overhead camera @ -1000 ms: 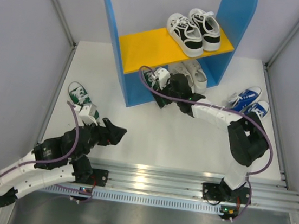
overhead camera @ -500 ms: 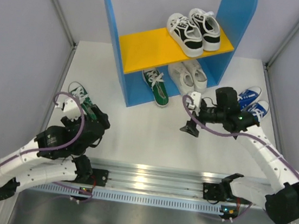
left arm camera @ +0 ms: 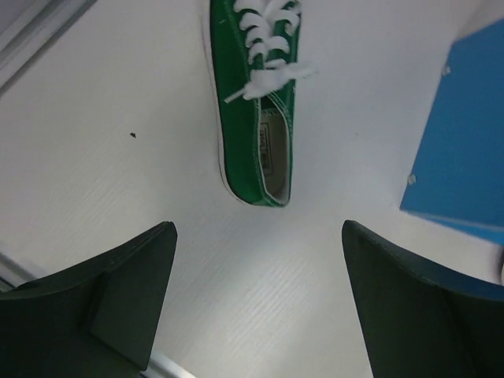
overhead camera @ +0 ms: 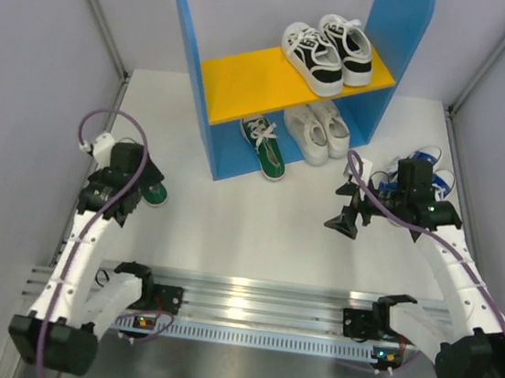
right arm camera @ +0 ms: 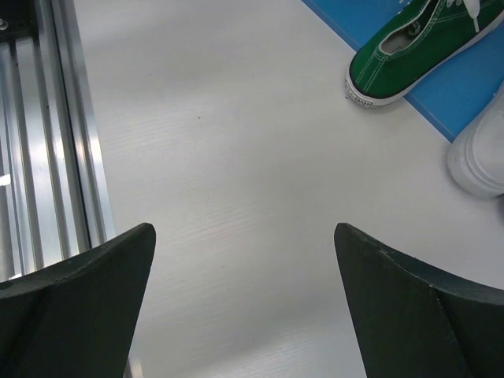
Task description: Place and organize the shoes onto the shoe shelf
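The shoe shelf stands at the back, with blue side panels and a yellow board. Under the board sit one green shoe and the white pair. A second green shoe lies on the table at the left, mostly hidden in the top view by my left gripper, which hovers open just short of its heel. My right gripper hangs open and empty over bare table in front of the shelf's right part. The blue shoes lie behind the right wrist, largely hidden.
A black-and-white pair fills the right half of the yellow board. The shelf's blue panel stands right of the left gripper. A metal rail runs along the near edge, and frame posts stand at both sides.
The right arm has pulled back from under the shelf, leaving the green shoe there, and swung right. The left arm has swung left over the other green shoe. Both grippers opened wider.
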`<state>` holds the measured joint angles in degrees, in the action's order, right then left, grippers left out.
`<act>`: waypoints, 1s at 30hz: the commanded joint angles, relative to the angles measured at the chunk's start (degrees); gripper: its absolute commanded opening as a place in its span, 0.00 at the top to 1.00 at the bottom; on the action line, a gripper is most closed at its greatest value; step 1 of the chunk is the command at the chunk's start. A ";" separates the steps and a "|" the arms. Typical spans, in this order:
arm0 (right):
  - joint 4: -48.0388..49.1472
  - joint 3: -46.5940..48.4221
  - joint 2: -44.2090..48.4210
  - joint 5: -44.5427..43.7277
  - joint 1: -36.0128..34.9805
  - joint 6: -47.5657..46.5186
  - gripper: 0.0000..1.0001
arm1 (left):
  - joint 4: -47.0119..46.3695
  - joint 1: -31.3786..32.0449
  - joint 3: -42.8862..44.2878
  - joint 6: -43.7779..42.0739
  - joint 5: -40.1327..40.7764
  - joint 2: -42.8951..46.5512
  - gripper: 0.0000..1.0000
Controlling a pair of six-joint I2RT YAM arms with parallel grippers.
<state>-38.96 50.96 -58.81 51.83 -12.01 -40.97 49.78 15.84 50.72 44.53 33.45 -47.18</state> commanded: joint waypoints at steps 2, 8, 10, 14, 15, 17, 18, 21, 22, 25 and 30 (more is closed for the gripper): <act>0.37 -1.21 2.11 3.80 2.25 -1.04 0.04 | -15.40 -27.09 -4.21 -8.07 -33.06 -5.98 0.14; 0.20 -1.30 2.12 4.33 2.61 -1.21 0.04 | -23.05 -34.03 -2.82 -8.23 -41.46 -19.34 0.27; -0.06 -1.30 1.77 4.24 2.69 -1.48 0.04 | -25.42 -34.47 -2.29 -9.02 -40.40 -22.06 0.26; -0.77 -1.21 1.24 4.42 2.69 -2.01 0.04 | -28.68 -35.96 -1.15 -10.52 -40.83 -28.31 0.26; -0.77 -1.21 1.24 4.42 2.69 -2.18 0.04 | -29.03 -36.05 -0.71 -10.61 -40.66 -29.62 0.27; -0.77 -1.21 1.24 4.50 2.61 -2.18 0.04 | -29.91 -36.31 0.43 -10.69 -40.49 -33.67 0.29; -0.77 -1.21 1.32 4.50 2.69 -2.18 0.04 | -30.09 -36.40 0.87 -10.87 -40.40 -36.12 0.36; -0.85 -1.30 1.24 4.42 2.69 -2.45 0.04 | -30.09 -36.40 2.54 -11.57 -41.45 -39.82 0.58; -0.94 -1.30 1.15 4.42 2.69 -2.53 0.04 | -30.00 -36.40 2.72 -11.49 -41.62 -40.09 0.66; -1.21 -1.30 0.80 4.33 2.69 -2.80 0.04 | -30.18 -36.31 2.11 -11.57 -41.71 -38.26 1.00; -1.21 -1.39 0.80 4.15 2.78 -3.06 0.04 | -28.79 -36.31 -2.28 -12.45 -41.97 -26.52 1.00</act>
<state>-40.10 49.47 -57.89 53.91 -10.02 -42.09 23.09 -20.27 49.91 33.12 -7.33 -82.74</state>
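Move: The left hand, open and empty, has the green shoe left on the table about 10 cm ahead, 7 cm to its left and 16 cm below, heel towards the robot. The shelf's near left foot corner stands some 22 cm to the right of that shoe and level with it; the green shoe on the shelf lies about 34 cm to its right and 12 cm farther out. From the idle right hand, the table's green shoe is roughly 12 cm ahead, 55 cm left and 17 cm below. The left hand swings left and then drives down and forward onto the table's green shoe, sinking some 13 cm and reaching about 10 cm out, while the wrist rolls its left side down by some 25 degrees and tips slightly more downward. Low over the shoe, the fingers shut from wide open and pinch the white lace knot just ahead of the shoe's opening, then the hand starts back up by about 1.5 cm, keeping the laces between the fingertips. ##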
